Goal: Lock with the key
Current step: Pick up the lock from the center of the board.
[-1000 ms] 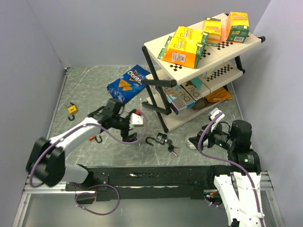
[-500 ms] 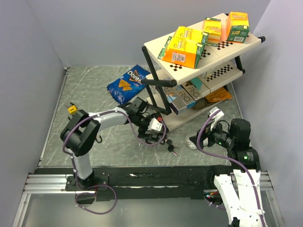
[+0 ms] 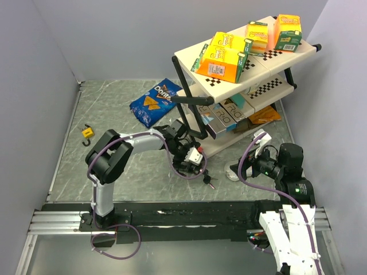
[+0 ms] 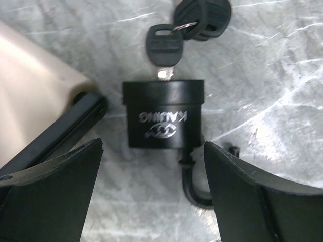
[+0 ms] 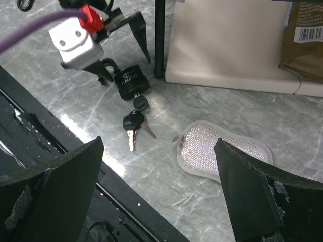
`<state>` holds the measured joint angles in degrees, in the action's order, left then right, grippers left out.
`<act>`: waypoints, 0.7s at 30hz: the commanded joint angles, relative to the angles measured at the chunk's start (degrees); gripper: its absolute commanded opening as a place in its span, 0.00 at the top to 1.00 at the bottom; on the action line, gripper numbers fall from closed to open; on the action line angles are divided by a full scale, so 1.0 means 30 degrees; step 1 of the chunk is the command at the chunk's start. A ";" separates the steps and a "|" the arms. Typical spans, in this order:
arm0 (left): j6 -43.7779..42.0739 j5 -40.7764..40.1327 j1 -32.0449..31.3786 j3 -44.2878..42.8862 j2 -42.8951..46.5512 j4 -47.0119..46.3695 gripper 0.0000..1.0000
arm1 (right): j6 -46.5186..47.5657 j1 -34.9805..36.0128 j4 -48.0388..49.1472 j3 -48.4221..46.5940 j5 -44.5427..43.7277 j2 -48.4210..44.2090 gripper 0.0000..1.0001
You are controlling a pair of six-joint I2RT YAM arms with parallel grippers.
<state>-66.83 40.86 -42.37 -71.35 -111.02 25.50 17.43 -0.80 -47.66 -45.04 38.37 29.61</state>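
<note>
A black padlock (image 4: 162, 113) lies flat on the grey table with a black-headed key (image 4: 164, 48) stuck in its keyhole and spare keys (image 4: 202, 15) on the ring. Its shackle (image 4: 194, 186) stands open. My left gripper (image 4: 154, 201) is open just above the lock, one finger on each side of the shackle end, touching nothing. In the top view the left gripper (image 3: 192, 160) covers the lock; the keys (image 3: 208, 179) show beside it. The right wrist view shows the padlock (image 5: 130, 81) and keys (image 5: 133, 121). My right gripper (image 5: 161, 201) is open and empty, to the right of them.
A cream shelf rack (image 3: 241, 69) with boxes stands right behind the lock; its black leg (image 4: 55, 133) is close to the left finger. A mesh pouch (image 5: 222, 151) lies under the right gripper. A Doritos bag (image 3: 155, 102) and a small yellow padlock (image 3: 87, 132) lie to the left.
My left arm has swung right from the table's left part and now hovers over the padlock by the rack's foot. The right arm has barely moved.
</note>
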 commanded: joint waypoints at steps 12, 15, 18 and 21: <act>-0.0285 -0.0319 -0.1227 0.0053 -0.0172 0.1345 0.35 | 0.0372 -0.0144 0.0212 -0.0310 -0.0164 0.0386 0.00; -0.0136 -0.0378 -0.1258 0.0346 0.0296 0.2134 0.47 | 0.0313 -0.0115 0.0242 -0.0310 0.0100 0.0356 0.00; 0.0477 -0.0379 -0.1258 0.0902 0.0852 0.2224 0.55 | 0.0342 -0.0115 0.0184 -0.0369 0.0276 0.0356 0.00; 0.1822 -0.0291 -0.1287 0.0991 0.1060 0.1875 0.54 | 0.0255 -0.0144 0.0154 -0.0369 0.0481 0.0240 0.00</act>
<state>-65.25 39.64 -45.69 -69.58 -110.26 28.64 17.87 -0.80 -47.66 -45.01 38.22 29.61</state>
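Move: Just beyond the left fingertips lies the black lock, about 2 cm to the hand's right, 1 cm back and 2 cm below. The loose keys hanging from it are roughly 7 cm to the hand's right and 5 cm back; the shelf's near foot stands some 3 cm ahead and 3 cm right, both about 3 cm below. From the idle right hand, the lock lies around 17 cm left, 7 cm ahead and 20 cm down. Drawing back towards its base by about 3.5 cm and sinking 1 cm at the outset, the left hand takes its open fingers down around the lock body, then closes them roughly a third of their range until they pinch its two sides, with the shackle lying back between the fingers. It goes on drawing back with the lock in its grip, away from the shelf foot, with hardly any wrist turn. ##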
